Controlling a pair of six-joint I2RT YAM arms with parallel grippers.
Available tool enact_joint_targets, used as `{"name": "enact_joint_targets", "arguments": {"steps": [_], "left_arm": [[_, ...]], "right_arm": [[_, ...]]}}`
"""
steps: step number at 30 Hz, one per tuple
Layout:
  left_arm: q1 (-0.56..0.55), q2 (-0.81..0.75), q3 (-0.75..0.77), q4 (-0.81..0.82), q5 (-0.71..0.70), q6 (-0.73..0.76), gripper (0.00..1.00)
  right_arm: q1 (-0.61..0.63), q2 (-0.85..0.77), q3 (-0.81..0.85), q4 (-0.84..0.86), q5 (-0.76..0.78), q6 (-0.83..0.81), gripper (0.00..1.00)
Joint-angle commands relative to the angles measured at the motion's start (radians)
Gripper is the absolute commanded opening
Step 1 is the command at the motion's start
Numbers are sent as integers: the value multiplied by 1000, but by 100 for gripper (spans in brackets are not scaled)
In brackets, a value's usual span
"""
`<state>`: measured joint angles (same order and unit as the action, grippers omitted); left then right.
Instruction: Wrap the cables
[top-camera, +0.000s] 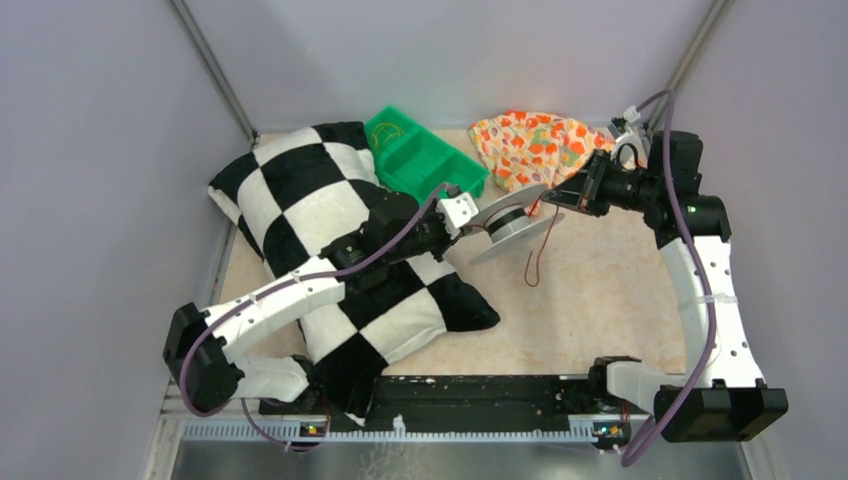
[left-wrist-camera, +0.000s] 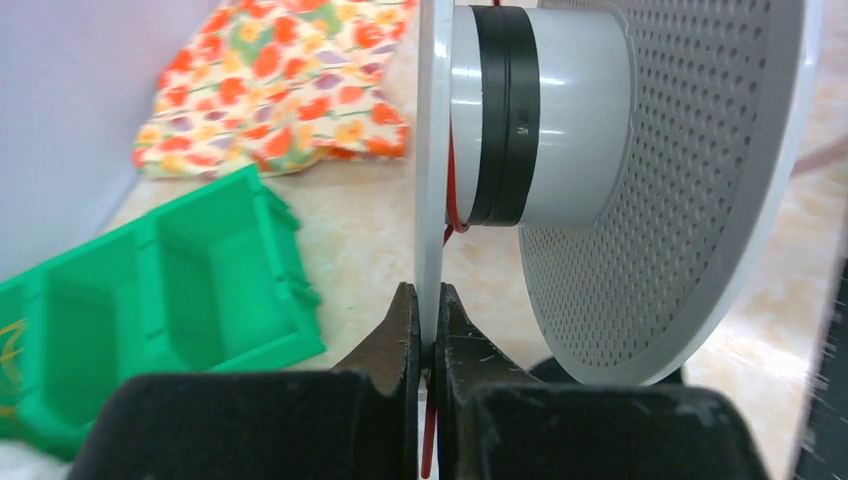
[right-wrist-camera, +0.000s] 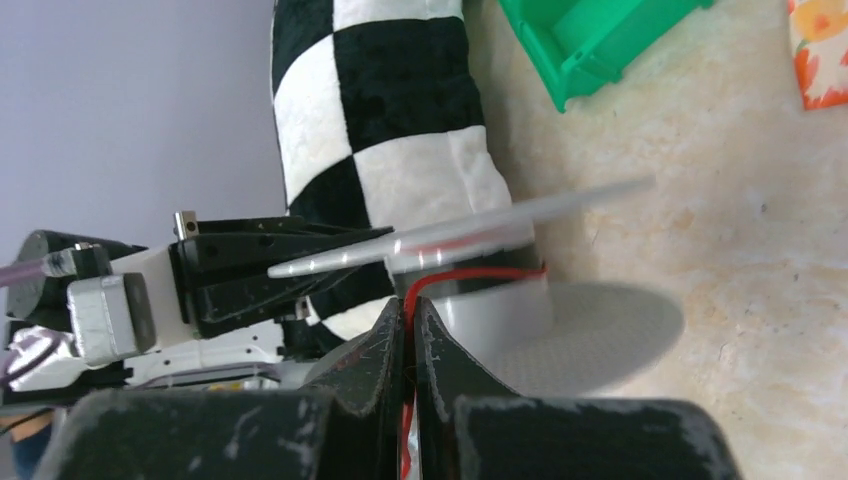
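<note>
A grey spool (top-camera: 512, 228) with two round flanges and a black-banded hub (left-wrist-camera: 505, 120) hangs above the table's middle. My left gripper (top-camera: 468, 215) is shut on the rim of its thin flange (left-wrist-camera: 432, 150), shown edge-on in the left wrist view (left-wrist-camera: 428, 318). The thin red cable (top-camera: 541, 252) runs from the hub (right-wrist-camera: 480, 272) into my right gripper (right-wrist-camera: 410, 312), which is shut on it just right of the spool (top-camera: 556, 199). A loose loop of cable hangs down to the table. A bit of cable also shows between the left fingers (left-wrist-camera: 428, 445).
A black-and-white checked pillow (top-camera: 320, 215) lies under the left arm. A green three-compartment bin (top-camera: 425, 155) stands behind it, and a floral cloth (top-camera: 530, 145) lies at the back right. Grey walls enclose the beige table (top-camera: 600, 300).
</note>
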<state>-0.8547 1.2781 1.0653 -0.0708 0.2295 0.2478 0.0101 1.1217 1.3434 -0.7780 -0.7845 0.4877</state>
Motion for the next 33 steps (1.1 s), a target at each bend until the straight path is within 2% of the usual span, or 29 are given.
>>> {"name": "enact_joint_targets", "arguments": {"steps": [1, 6, 12, 16, 20, 22, 26, 33], "left_arm": [[-35, 17, -35, 221, -313, 81, 0], [-118, 57, -103, 396, -552, 230, 0], [-156, 137, -72, 476, -759, 264, 0], [-158, 192, -23, 459, -890, 213, 0], [-158, 225, 38, 376, -872, 148, 0], [-156, 227, 67, 334, -838, 81, 0], [-123, 226, 205, 147, -719, -80, 0], [-121, 286, 354, 12, -731, -109, 0]], "right_arm": [[-7, -16, 70, 16, -20, 118, 0], [-7, -37, 25, 119, -50, 253, 0], [-7, -89, -131, 493, -112, 561, 0], [-3, -72, -89, 497, -104, 582, 0], [26, 2, -2, 451, -150, 528, 0], [63, 20, 24, 428, -122, 502, 0], [99, 0, 9, 486, -26, 495, 0], [135, 21, 23, 561, -56, 488, 28]]}}
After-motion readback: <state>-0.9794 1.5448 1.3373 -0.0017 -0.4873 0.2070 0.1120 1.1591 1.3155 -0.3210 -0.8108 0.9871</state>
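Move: The left hand still pinches the rim of the spool's upper flange; the hub lies about 7 cm to its right, 1 cm ahead and 3 cm lower. From the right hand, which holds the red cable, that hub is roughly 6 cm left, 1 cm ahead and 8 cm below. Counted from the left hand, the green bin is some 19 cm ahead and 7 cm left, the flowered cloth 22 cm ahead and 14 cm right, both about 24 cm below. Keeping its pinch on the flange rim, the left hand carries the spool forward about 8 cm, swinging it some 30 degrees counter-clockwise and tipping it up partway before easing back, then lifts it slightly at the end. Meanwhile the right hand draws the red cable upward about 7 cm and to the left over the spool, edging forward and rolling its left side up some 20 degrees, and finally its shut fingers begin to part around the cable. ##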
